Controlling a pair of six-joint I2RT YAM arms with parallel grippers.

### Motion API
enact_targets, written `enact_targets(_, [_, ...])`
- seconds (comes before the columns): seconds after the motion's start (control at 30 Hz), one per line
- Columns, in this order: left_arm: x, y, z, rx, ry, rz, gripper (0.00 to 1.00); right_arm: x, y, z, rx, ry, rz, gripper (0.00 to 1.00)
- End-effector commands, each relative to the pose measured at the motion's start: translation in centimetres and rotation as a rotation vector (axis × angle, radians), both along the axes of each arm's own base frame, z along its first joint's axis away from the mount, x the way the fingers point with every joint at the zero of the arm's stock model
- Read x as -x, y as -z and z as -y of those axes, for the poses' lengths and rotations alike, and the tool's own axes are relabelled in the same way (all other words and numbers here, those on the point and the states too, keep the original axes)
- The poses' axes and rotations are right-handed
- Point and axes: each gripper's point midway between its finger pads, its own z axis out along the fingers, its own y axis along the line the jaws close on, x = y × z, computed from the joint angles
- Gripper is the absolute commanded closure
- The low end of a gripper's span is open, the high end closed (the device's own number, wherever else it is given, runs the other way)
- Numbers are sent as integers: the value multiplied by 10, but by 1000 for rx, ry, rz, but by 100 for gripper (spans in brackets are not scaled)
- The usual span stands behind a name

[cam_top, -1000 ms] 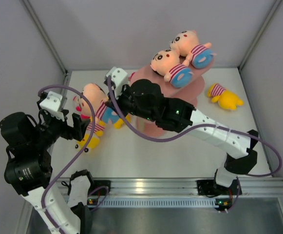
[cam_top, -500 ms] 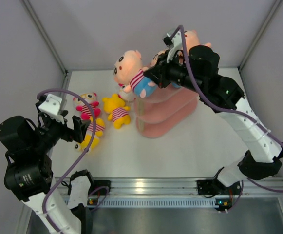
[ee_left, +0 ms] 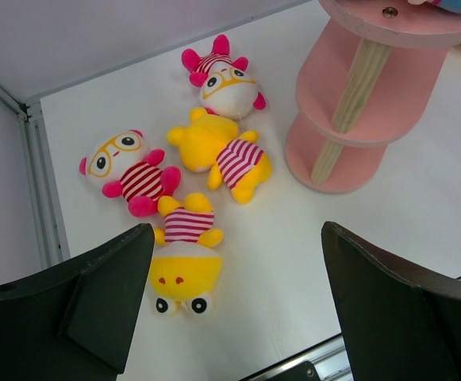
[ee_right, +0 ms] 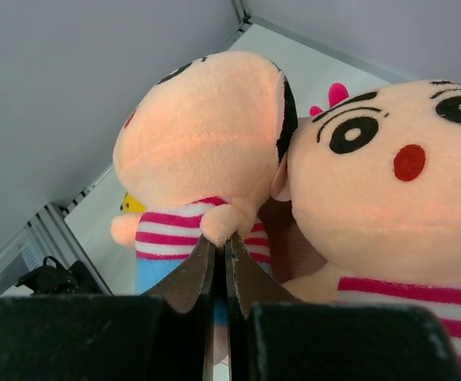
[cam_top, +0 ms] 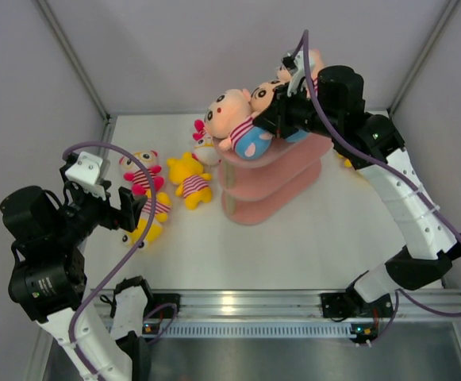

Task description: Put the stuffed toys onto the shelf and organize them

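My right gripper is shut on the arm of a peach doll in a striped shirt and blue shorts, holding it at the left end of the pink shelf's top tier. In the right wrist view the closed fingertips pinch the doll's hand, its head pressed against a second peach doll. Two peach dolls lie on the top tier. My left gripper is open and empty above the table, near a yellow toy.
On the table left of the shelf lie a pink-legged toy with glasses, a yellow bear and a pink-eared toy. A yellow toy is mostly hidden behind the right arm. Enclosure walls stand on three sides.
My right gripper carried the peach doll to the right, to the shelf's top tier, against the dolls there. The left arm barely moved.
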Motion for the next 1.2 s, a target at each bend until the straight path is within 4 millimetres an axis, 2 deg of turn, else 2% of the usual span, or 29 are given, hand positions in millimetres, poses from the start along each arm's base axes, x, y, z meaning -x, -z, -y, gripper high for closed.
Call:
enact_targets(0.0, [-1, -6, 1, -15, 13, 38, 7, 1, -1, 9, -9, -8, -25, 100])
enact_targets(0.2, [-2, -5, 0, -18, 8, 34, 7, -10, 7, 15, 28, 7, -35, 100])
enact_targets(0.5, [-4, -3, -2, -20, 5, 27, 7, -16, -1, 23, 11, 21, -27, 100])
enact_targets(0.57, [-4, -2, -1, -16, 12, 23, 7, -13, -6, 21, -5, -1, -16, 93])
enact_targets(0.6, [-5, -2, -1, -15, 12, 22, 7, -8, -11, 19, -20, -25, -4, 84])
enact_targets(0.7, [-5, 1, 0, -6, 17, 13, 7, -3, -18, 17, -37, -49, 10, 74])
enact_targets(0.9, [-5, 2, 1, -2, 23, 9, 7, 14, -50, 26, -80, -72, 117, 54])
enact_targets(0.93, [-5, 1, 1, -3, 24, 10, 7, 20, -57, 28, -88, -81, 139, 47])
enact_targets(1.0, [-6, 2, 1, -1, 24, 7, 7, 27, -66, 31, -95, -96, 178, 38])
enact_targets(1.13, [-7, 3, 1, 1, 26, 5, 7, 36, -77, 36, -92, -106, 238, 28])
enact_targets(1.17, [-7, 3, 1, 2, 26, 2, 7, 33, -77, 39, -82, -85, 248, 27])
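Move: The right hand has a doll pinched by one paw, its middle about 3 cm left of and 4 cm below the fingers. Its place, the left end of the shelf's top board, lies around 2 cm left, 1 cm back and 8 cm down. The middle doll sits some 4 cm right and 4 cm ahead of the hand, the far doll about 10 cm right and 10 cm ahead, both roughly 4 cm below. From the idle left hand, that shelf end is some 20 cm right, 14 cm ahead and 6 cm down. Still pinching the doll's paw, the right hand eases it about 2 cm forward and right and 1 cm down onto the shelf end, against the middle doll. There the fingers open to roughly three quarters and let go of the paw, and the hand draws off up and back, some 6 cm, speeding up as it clears, with the fingertips tilting slightly up. ##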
